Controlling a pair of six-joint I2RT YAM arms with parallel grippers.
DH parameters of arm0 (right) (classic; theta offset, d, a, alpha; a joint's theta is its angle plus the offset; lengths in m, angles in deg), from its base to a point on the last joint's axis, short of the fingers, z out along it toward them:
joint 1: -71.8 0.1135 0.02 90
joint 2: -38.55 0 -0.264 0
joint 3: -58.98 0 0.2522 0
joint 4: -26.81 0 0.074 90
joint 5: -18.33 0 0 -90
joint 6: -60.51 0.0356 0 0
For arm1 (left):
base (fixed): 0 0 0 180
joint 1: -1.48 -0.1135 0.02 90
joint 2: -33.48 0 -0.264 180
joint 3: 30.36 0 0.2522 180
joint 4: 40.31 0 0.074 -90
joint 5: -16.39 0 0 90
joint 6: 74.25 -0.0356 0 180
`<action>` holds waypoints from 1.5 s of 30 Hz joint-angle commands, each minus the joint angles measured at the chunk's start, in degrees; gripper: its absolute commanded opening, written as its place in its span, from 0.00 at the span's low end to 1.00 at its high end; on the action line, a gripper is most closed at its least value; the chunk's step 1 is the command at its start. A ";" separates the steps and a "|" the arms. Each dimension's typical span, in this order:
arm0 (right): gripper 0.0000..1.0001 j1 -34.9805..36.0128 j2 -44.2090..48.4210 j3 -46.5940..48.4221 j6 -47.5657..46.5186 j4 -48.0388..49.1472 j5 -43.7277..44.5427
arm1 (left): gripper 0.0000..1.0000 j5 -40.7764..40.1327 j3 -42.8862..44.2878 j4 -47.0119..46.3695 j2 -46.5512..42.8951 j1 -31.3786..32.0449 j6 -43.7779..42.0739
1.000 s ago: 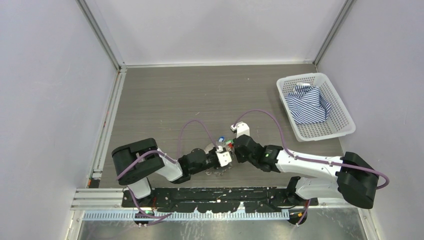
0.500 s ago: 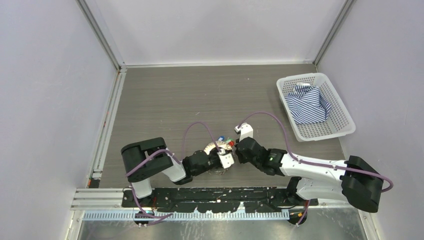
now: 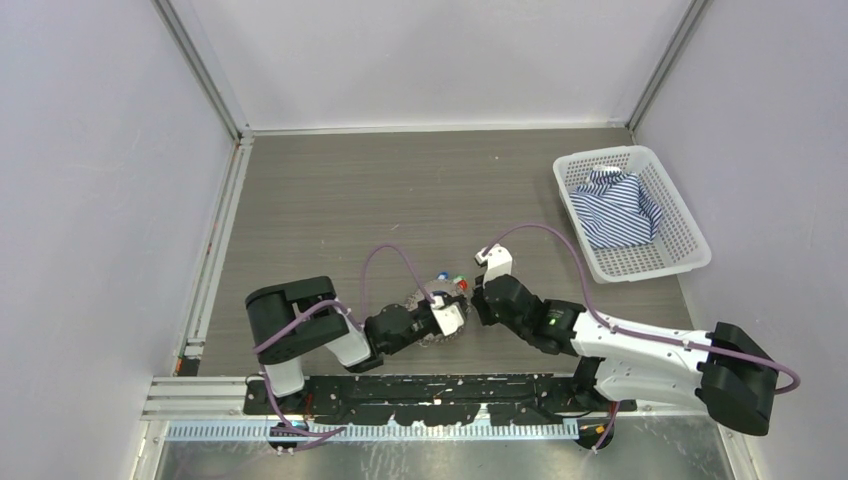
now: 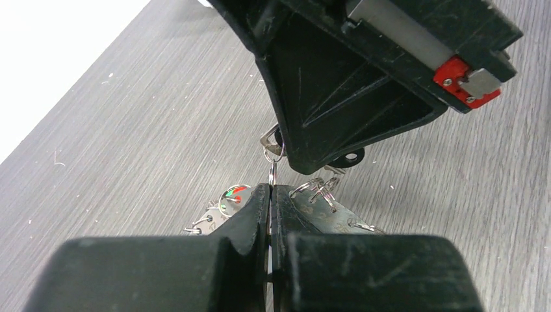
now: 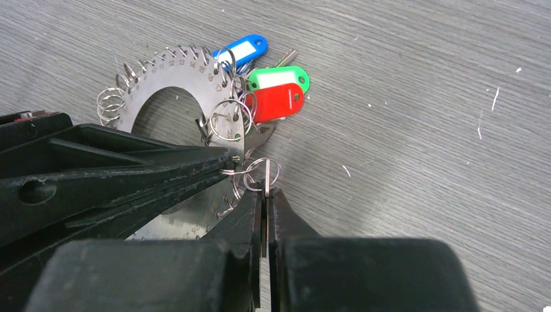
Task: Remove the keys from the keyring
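The keyring (image 5: pixel 170 81) is a flat silvery disc with small wire loops along its rim, and it is held up off the table. In the top view the keyring (image 3: pixel 419 298) sits between the two wrists. Blue (image 5: pixel 242 49), green (image 5: pixel 278 78) and red (image 5: pixel 276 102) key tags hang at its far edge. My left gripper (image 4: pixel 271 190) is shut on the keyring's rim, its fingers (image 5: pixel 162 162) reaching in from the left. My right gripper (image 5: pixel 266 193) is shut on a thin key blade (image 5: pixel 266 175) joined to a loop.
A white basket (image 3: pixel 684 226) holding a striped cloth (image 3: pixel 618 208) stands at the right of the table. Purple cables (image 3: pixel 385 262) arch above both wrists. Grey walls close in the table at the back and the sides.
Both wrists have hardly moved, still pinched together. More of the keyring now shows left of the left wrist, and the coloured tags lie farther from the grippers.
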 commanded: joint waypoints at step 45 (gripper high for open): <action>0.01 1.96 0.71 10.31 -5.44 -12.67 -17.29 | 0.00 13.34 -9.92 -0.96 -12.11 -4.39 9.12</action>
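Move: The left fingers pinch a small split ring on the rim of the metal disc keyring. The black-tagged key held by the right hand is linked to it, about 2 cm to the left hand's right and 1 cm ahead. From the right hand, the pinched ring lies about 2 cm left and 1 cm back. The disc's middle is some 7 cm left, 2 cm back and 3 cm lower; the red tag is roughly 3 cm ahead, 2 cm left and 4 cm below. Both shut grippers keep their pinches on the linked metal, the left on the disc's ring and the right on the key's end. They rise together by roughly 3 cm, then sink about halfway back. The right hand draws back some 6 cm and left 3.5 while turning about 20 degrees counter-clockwise and tipping down; the left gives way back and left, about 3 cm each, tilting slightly. ##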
